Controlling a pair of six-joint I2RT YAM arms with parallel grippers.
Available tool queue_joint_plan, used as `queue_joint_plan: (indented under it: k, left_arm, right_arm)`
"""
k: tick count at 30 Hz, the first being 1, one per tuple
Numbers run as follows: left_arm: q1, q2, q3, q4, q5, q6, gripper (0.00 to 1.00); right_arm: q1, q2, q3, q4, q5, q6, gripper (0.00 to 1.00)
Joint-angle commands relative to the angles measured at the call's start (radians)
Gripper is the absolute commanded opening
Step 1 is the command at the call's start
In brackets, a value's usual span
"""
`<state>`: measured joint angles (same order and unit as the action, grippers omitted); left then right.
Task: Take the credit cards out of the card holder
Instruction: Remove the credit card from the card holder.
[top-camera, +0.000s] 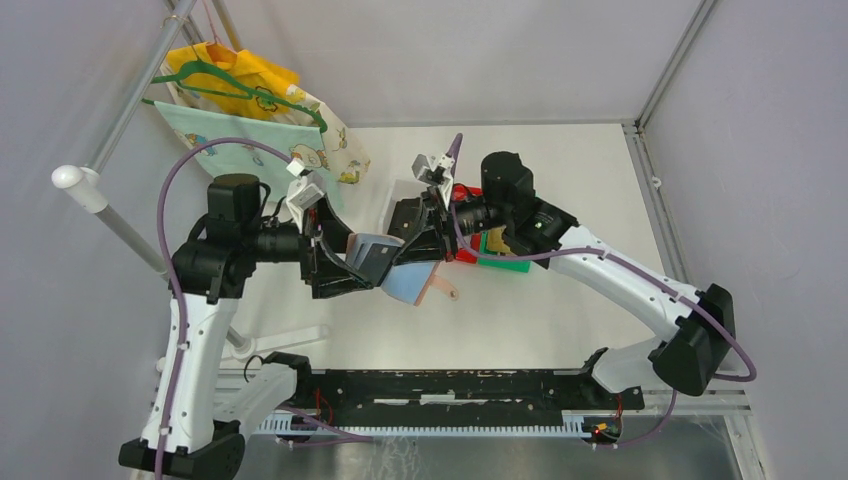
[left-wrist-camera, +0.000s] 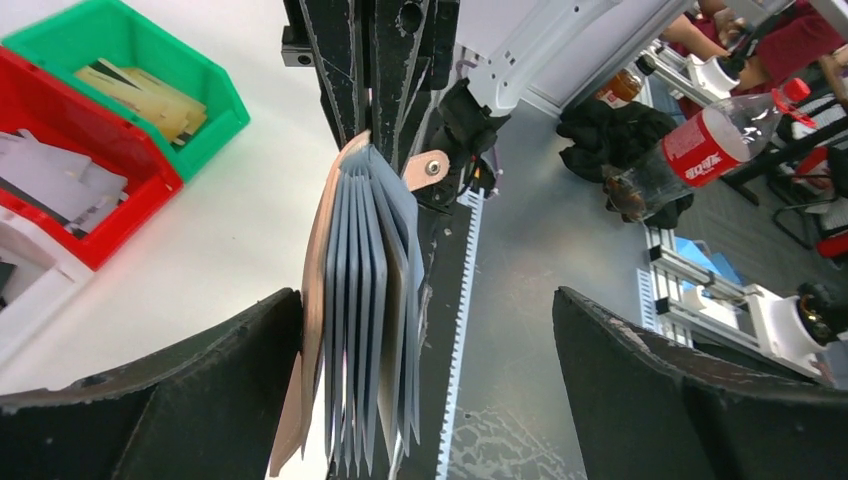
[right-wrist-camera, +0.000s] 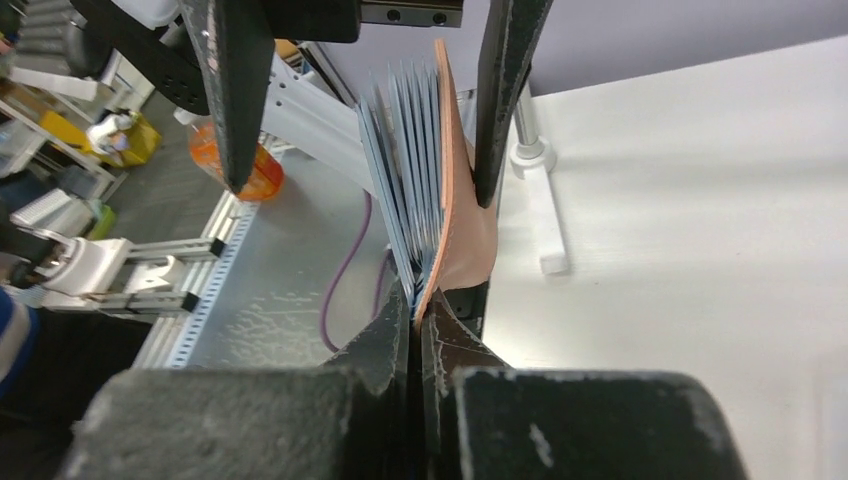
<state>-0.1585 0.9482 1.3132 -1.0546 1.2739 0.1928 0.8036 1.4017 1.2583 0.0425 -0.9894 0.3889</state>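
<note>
The card holder (top-camera: 405, 270) hangs in the air between both arms, its reddish-brown cover (right-wrist-camera: 455, 210) and snap tab (left-wrist-camera: 428, 167) showing. Its light blue pockets (left-wrist-camera: 365, 310) fan out edge-on. I cannot tell any credit cards apart among them. My right gripper (right-wrist-camera: 415, 312) is shut on the holder's edge. My left gripper (left-wrist-camera: 425, 295) stands wide open around the fanned pockets. The brown cover lies against its left finger (left-wrist-camera: 230, 360), and the right finger (left-wrist-camera: 640, 350) is well apart. From above, the left gripper (top-camera: 345, 268) meets the right gripper (top-camera: 428, 240) at the holder.
A green bin (left-wrist-camera: 215, 115) with yellowish flat pieces, a red bin (left-wrist-camera: 135, 210) with white ones and a white bin (left-wrist-camera: 30, 290) stand behind the holder, also green bin (top-camera: 505, 263). Bibs on a green hanger (top-camera: 250, 100) hang from a rail at the back left.
</note>
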Motion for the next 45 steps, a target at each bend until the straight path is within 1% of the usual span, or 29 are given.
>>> queue_joint_plan:
  k: [1,2,4,6,10,13,18,21,24,26,28,36,37,42,45]
  left_arm:
    - [-0.006,-0.079,-0.024,0.136,-0.108,-0.211,1.00]
    - [-0.007,-0.096,-0.034,0.184,-0.139,-0.234,1.00]
    - [-0.007,-0.117,-0.045,0.226,-0.177,-0.262,1.00]
    - [-0.007,-0.130,-0.053,0.229,-0.201,-0.249,1.00]
    - [-0.007,-0.167,-0.082,0.230,-0.304,-0.200,1.00]
    - [-0.006,-0.188,-0.087,0.266,-0.330,-0.206,1.00]
    - [-0.008,-0.170,-0.063,0.304,-0.236,-0.238,1.00]
    - [-0.008,-0.166,-0.035,0.304,-0.180,-0.236,1.00]
    - [-0.007,-0.169,-0.020,0.305,-0.172,-0.218,0.99]
    - [-0.007,-0.166,-0.009,0.289,-0.182,-0.200,0.96]
    - [-0.007,-0.157,0.006,0.252,-0.187,-0.136,0.92]
    - [-0.007,-0.148,-0.008,0.153,-0.275,-0.024,0.65]
    - [-0.007,-0.144,-0.011,0.142,-0.281,-0.013,0.63]
    - [-0.008,-0.135,-0.029,0.133,-0.265,-0.007,0.63]
    - [-0.007,-0.126,-0.031,0.133,-0.251,-0.009,0.61]
  right_arm:
    - [0.003,-0.092,0.107,0.063,0.000,-0.168,0.00]
    - [0.006,-0.094,0.109,0.060,0.000,-0.175,0.00]
    - [0.009,-0.099,0.116,0.059,0.001,-0.179,0.00]
    - [0.010,-0.097,0.129,0.057,-0.001,-0.182,0.00]
    - [0.035,-0.094,0.160,0.022,0.014,-0.219,0.00]
    - [0.055,-0.087,0.181,-0.002,0.031,-0.241,0.00]
    - [0.074,-0.051,0.226,-0.041,0.055,-0.254,0.00]
    - [0.075,-0.034,0.248,-0.118,0.082,-0.274,0.00]
    - [0.076,-0.014,0.271,-0.166,0.102,-0.287,0.00]
    - [0.075,-0.002,0.291,-0.201,0.121,-0.297,0.00]
    - [0.074,0.005,0.301,-0.223,0.132,-0.301,0.00]
    - [0.074,0.013,0.313,-0.223,0.141,-0.280,0.00]
    - [0.075,0.020,0.317,-0.222,0.139,-0.273,0.00]
    - [0.075,0.043,0.309,-0.177,0.099,-0.221,0.00]
    - [0.077,0.057,0.309,-0.181,0.085,-0.215,0.00]
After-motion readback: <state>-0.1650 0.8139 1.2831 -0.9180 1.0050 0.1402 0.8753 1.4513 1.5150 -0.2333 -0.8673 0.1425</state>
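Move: The black card sits in the card holder's open page, about 2 cm ahead of the left fingertips and 2 cm to their right, roughly level; the left fingers stand wide open astride the pages. The holder's middle is some 4 cm to the right of the left hand and 2 cm ahead, and the white box lies about 20 cm ahead, 5 cm right and 33 cm below. From the right hand, still pinching the holder, the black card is about 4 cm to the left, level with it. Keeping its pinch on the holder, the right hand lifts it about 7 cm while drawing slightly back, then sinks and comes forward again to finish some 4 cm up and a little left, rolled so the holder's forward side is raised. The left hand, still astride the pages, works 2 cm forward and a bit left with small rises and dips, swings its fingers about 15 degrees counter-clockwise and rolls its forward side up, then closes them from wide open to roughly two thirds, narrowing around the black card's page; a pinch can't be made out. ##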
